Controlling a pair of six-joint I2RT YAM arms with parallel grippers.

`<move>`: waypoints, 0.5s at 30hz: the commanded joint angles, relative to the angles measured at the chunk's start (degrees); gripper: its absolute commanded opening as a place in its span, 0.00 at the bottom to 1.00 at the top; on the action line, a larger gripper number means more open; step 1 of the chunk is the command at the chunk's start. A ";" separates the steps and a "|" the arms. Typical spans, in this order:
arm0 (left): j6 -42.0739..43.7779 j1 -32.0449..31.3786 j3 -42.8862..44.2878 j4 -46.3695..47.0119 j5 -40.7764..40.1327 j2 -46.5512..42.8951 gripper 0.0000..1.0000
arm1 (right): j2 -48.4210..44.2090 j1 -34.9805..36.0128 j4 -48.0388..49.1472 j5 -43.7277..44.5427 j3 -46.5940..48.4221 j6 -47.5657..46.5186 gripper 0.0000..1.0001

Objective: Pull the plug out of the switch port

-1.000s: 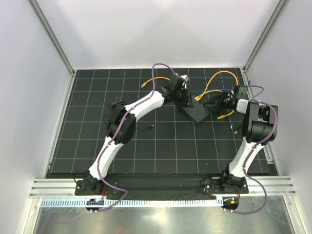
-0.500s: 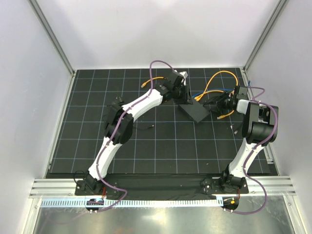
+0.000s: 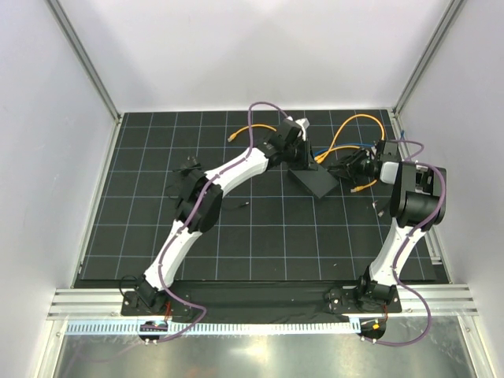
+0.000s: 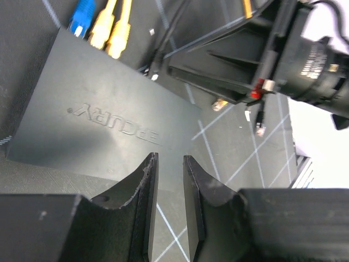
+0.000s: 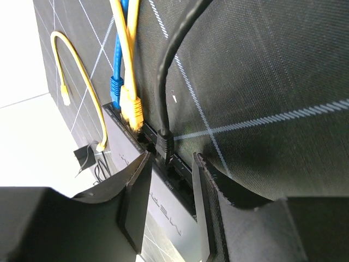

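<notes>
The switch (image 3: 317, 183) is a flat matte-black box (image 4: 109, 114) with raised lettering on its lid. In its far edge sit a blue plug (image 4: 83, 13), two yellow plugs (image 4: 109, 27) and a black plug (image 5: 164, 144) on a thick black cable (image 5: 174, 54). My right gripper (image 5: 171, 158) is open at that port edge. The black plug sits just beyond its fingertips, close to the left finger and clear of the right one. My left gripper (image 4: 169, 158) hovers over the box's far-left end, jaws narrow but open, nothing between them.
Orange-yellow cables (image 3: 346, 130) loop behind the switch, and a loose yellow cable (image 3: 236, 134) lies at the back left. A small black lump with thin wire (image 3: 185, 167) sits left of the left arm. White walls enclose the black grid mat (image 3: 260, 236).
The left wrist has shifted slightly right, toward the switch. Both grippers' jaws have narrowed. The right arm has hardly moved.
</notes>
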 commanded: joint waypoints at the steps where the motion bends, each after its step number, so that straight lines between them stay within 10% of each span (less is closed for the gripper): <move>1: -1.15 -0.09 2.43 2.65 1.39 2.04 0.28 | 0.74 0.23 3.60 -3.18 1.22 -0.83 0.42; 15: -2.64 0.00 3.48 3.44 3.15 6.26 0.26 | 4.08 0.58 9.84 -7.14 -0.80 0.14 0.40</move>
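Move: From the left hand, the switch's middle lies about 2 cm ahead, 3 cm to the right and 9 cm below. The black plug in its port edge is roughly 7 cm ahead and 9 cm right of that same hand, equally low. From the right hand, this black plug is about 2 cm ahead, 2 cm left and 2 cm below; the seated yellow plugs are some 6 cm ahead and 7 cm left, and the switch's middle is 3 cm back and 7 cm left. Straight down comes the left hand, about 5 cm towards the switch's top, tilting slightly and slowing to a stop, fingers staying slightly open and still just clear of the switch. The right hand eases left by about 1 cm with a slight forward drift, turning a little counter-clockwise, so that its open fingers line up on either side of the black plug without closing on it. ##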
